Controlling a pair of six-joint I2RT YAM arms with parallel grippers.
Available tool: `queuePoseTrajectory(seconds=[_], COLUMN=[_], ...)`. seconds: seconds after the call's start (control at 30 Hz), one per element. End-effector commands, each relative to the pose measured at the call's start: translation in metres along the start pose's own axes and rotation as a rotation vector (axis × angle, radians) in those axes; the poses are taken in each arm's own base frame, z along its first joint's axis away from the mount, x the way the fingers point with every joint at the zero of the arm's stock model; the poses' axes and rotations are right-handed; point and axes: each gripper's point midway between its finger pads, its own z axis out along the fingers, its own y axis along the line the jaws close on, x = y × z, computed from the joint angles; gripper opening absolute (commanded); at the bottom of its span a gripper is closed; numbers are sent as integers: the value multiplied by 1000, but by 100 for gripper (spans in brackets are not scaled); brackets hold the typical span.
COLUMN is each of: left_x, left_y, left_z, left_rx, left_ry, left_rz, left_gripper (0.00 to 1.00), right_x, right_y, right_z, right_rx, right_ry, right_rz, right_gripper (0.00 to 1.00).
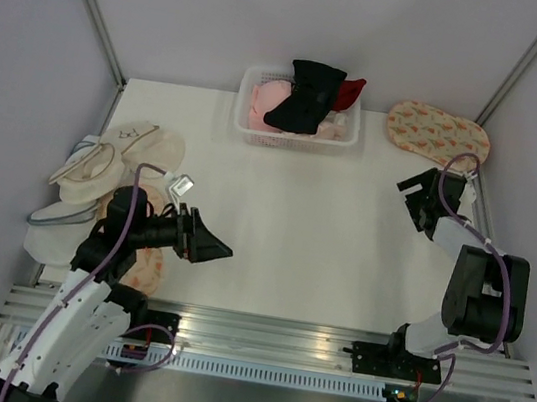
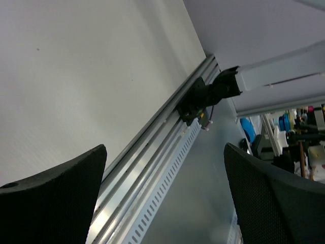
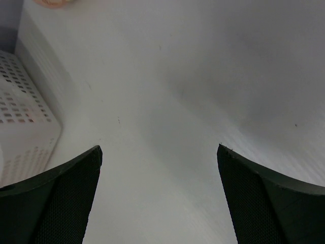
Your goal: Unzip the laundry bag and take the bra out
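The laundry bag [image 1: 438, 133], a flat peach-cream printed pouch, lies at the table's back right corner; a sliver of it shows at the top of the right wrist view [image 3: 53, 2]. I cannot single out the bra. A black garment [image 1: 304, 97] lies on top of the basket's pile, and its trim is not discernible. My right gripper [image 1: 410, 202] hovers in front of the bag, pointing left. It is open [image 3: 160, 198] over bare table. My left gripper [image 1: 216, 250] is at the near left, open [image 2: 165, 203] with nothing between its fingers.
A white basket [image 1: 244, 129] at the back centre holds pink, red and black garments; its wall shows in the right wrist view [image 3: 20, 117]. Cream domed pouches [image 1: 102, 166] and an orange printed pouch [image 1: 147, 269] are piled at the left. A metal rail [image 2: 152, 152] borders the near edge.
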Motion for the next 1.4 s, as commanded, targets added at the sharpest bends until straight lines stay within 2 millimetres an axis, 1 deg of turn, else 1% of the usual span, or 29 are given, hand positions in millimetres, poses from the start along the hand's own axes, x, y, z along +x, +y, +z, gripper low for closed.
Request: queuePoseTrajectory(seconds=[0.0, 0.1, 0.13, 0.17, 0.2, 0.23, 0.3, 0.33, 0.37, 0.4, 0.43, 0.47, 0.5, 0.57, 0.63, 0.67, 0.7, 0.73, 0.77, 0.83, 0.9, 0.97, 1.13, 1.17, 1.23, 1.27, 1.3, 1.33, 1.37], left_x=[-22, -24, -22, -17, -17, -16, -14, -17, -14, -10, -7, -5, -2, 1, 1, 3, 4, 0, 0, 1, 2, 5, 12, 13, 16, 18, 18, 19, 19], left_y=[-22, -29, -30, -30, -28, -27, -24, -25, -25, -31, -31, -32, -33, -30, -28, -26, -25, -27, -26, -26, -25, -23, -20, -19, -17, -17, -17, -15, -14], left_z=[12, 32, 37, 45, 48, 51, 53, 54, 56, 57, 59, 61, 63, 64, 64, 65, 66, 67, 68, 68, 68, 67, 62, 61, 59, 59, 59, 58, 58], left_rx=[41, 89, 103, 117, 103, 98, 90, 97, 105, 130, 130, 133, 131, 123, 112, 105, 101, 114, 112, 110, 105, 100, 100, 97, 95, 96, 94, 92, 86], left_ry=[-32, 0, 16, 49, 47, 47, 42, 21, 24, 39, 51, 58, 64, 64, 60, 64, 66, 51, 54, 53, 45, 43, 11, 5, -3, -1, -4, -6, -11], left_rz=[163, 168, 161, 152, 152, 153, 146, 152, 132, 135, 132, 145, 152, 154, 150, 138, 131, 139, 124, 115, 98, 75, 24, 20, 7, 4, 4, 2, -1], left_gripper=[100, 100, 100, 100, 100, 100, 100, 100, 100, 100, 100, 100, 100, 100, 100, 100, 100, 100, 100, 100, 100, 100, 100, 100, 100, 100, 100, 100, 100], right_x=[-65, -77, -93, -90, -110, -101, -107, -117, -108, -108, -116, -111, -117, -117, -123, -122, -122, -125, -118, -111, -111, -107, -97, -93, -92, -92, -85, -94, -85], right_y=[50, 41, 45, 33, 43, 26, 19, 20, 7, 2, 4, -7, -6, -15, -15, -19, -19, -17, -26, -32, -32, -39, -48, -47, -41, -39, -38, -29, -34], right_z=[8, 30, 35, 52, 57, 76, 91, 97, 113, 120, 126, 139, 143, 152, 156, 160, 164, 167, 177, 189, 196, 202, 212, 213, 210, 207, 204, 193, 187], right_rx=[-128, -86, -83, -36, -43, 21, 60, 72, 107, 119, 111, 131, 130, 152, 154, 163, 162, 166, 191, 225, 230, 246, 246, 231, 206, 198, 185, 166, 177], right_ry=[-152, -158, -174, -151, -172, -130, -124, -132, -101, -92, -98, -80, -90, -95, -117, -115, -116, -115, -94, -54, -41, -44, -20, -1, 13, 19, 37, 17, 32], right_rz=[58, 111, 128, 140, 148, 150, 163, 176, 187, 208, 220, 229, 232, 226, 216, 211, 209, 206, 200, 185, 153, 126, 86, 82, 87, 94, 94, 93, 87], right_gripper=[98, 98, 98, 98, 98, 98, 98, 98, 98, 98, 98, 98, 98, 98, 96, 93, 88, 85, 83, 76, 69, 64, 37, 23, 14, 0, 0, 0, 0])
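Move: The laundry bag lies flat at the far right: its middle is about 28 cm ahead of the right hand, 7 cm to its right and 5 cm below. The white basket stands roughly 27 cm ahead of that hand and 40 cm to its left, the black cloth draped over it at much the same spot but some 5 cm above hand height. From the left hand, the bag's middle is some 54 cm ahead, 54 cm right and 19 cm below. Forward and to the right, the right hand travels some 25 cm to the laundry bag's near edge, arching up slightly, then sinking, and turning about 10 degrees clockwise overall. Its fingers, wide open on the way, shut at the end and pinch the mesh near the bag's right-hand end. The empty left hand shifts about 6 cm right, then sinks slightly, still open. ##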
